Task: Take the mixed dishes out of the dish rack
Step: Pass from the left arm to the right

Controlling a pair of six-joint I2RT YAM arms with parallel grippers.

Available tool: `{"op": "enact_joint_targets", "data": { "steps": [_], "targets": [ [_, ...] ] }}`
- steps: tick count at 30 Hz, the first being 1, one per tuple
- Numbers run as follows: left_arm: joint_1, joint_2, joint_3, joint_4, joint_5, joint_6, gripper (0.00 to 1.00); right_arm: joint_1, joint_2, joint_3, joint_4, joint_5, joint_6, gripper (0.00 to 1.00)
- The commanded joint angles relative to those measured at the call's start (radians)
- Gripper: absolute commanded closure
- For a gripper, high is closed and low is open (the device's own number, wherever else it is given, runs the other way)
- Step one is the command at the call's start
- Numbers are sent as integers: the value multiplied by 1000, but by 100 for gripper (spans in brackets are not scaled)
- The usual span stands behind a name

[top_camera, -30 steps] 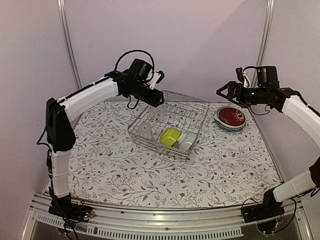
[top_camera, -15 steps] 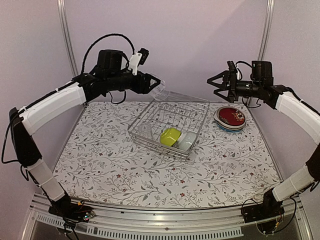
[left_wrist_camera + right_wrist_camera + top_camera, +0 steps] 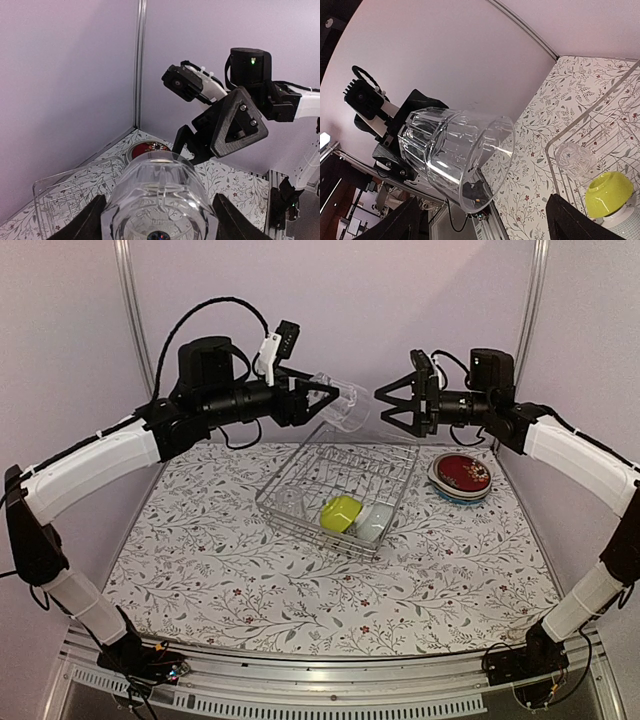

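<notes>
My left gripper (image 3: pixel 326 405) is shut on a clear glass (image 3: pixel 346 408) and holds it on its side in the air above the back of the dish rack (image 3: pixel 300 472). In the left wrist view the glass (image 3: pixel 159 192) fills the gap between my fingers (image 3: pixel 85 222). My right gripper (image 3: pixel 389 407) is open and faces the glass's mouth, a short gap away; it also shows in the left wrist view (image 3: pixel 186 142). The right wrist view shows the glass (image 3: pixel 455 152) ahead. In the rack lie a second clear glass (image 3: pixel 290 500), a yellow-green bowl (image 3: pixel 340 512) and a pale bowl (image 3: pixel 372 524).
A stack of plates with a dark red one (image 3: pixel 463 473) on top sits on the flowered tablecloth right of the rack. The back wall and its corner posts stand close behind both grippers.
My left gripper has risen from above the rack's back left corner with the glass. My right gripper has moved left toward it, jaws open.
</notes>
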Motion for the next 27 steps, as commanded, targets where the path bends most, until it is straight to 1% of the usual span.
{"op": "enact_joint_targets", "data": {
  "steps": [1, 6, 10, 19, 21, 27],
  "targets": [
    [-33, -19, -6, 91, 40, -2, 54, 29, 31, 28, 117, -52, 50, 16],
    [-53, -8, -6, 117, 68, -8, 53, 37, 46, 25, 213, -95, 119, 31],
    [-55, 5, -7, 138, 70, -16, 54, 46, 38, 22, 244, -105, 139, 42],
    [-57, 15, -34, 203, 79, -28, 53, 59, 33, 10, 361, -156, 216, 60],
    [-57, 16, -39, 211, 78, -28, 52, 60, 33, 5, 387, -165, 228, 65],
    [-56, 19, -46, 211, 64, -30, 47, 60, 33, -3, 478, -185, 294, 89]
  ]
}}
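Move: The left hand already holds the clear glass near its base, with the mouth facing the right gripper, which waits some 12 cm to its right, 4 cm ahead and 4 cm lower. From the right hand the glass's middle lies about 8 cm to the left, 2 cm back and 3 cm up. Beneath, the yellow bowl is 7 cm left of that hand, 2 cm back and some 32 cm down, while the plate stack is about 24 cm right, 12 cm ahead and 35 cm down. The right hand rises about 5.5 cm while drawing back some 3.5 cm and edging left to the rim of the glass, its left-pointing fingers tipping up and swinging towards the base by roughly 15 degrees in all as they go from nearly wide open to almost shut around the rim's wall. The left hand keeps its grip and brings the glass to meet it, easing a couple of centimetres back, right and up, mostly early on, with a slight clockwise turn. ##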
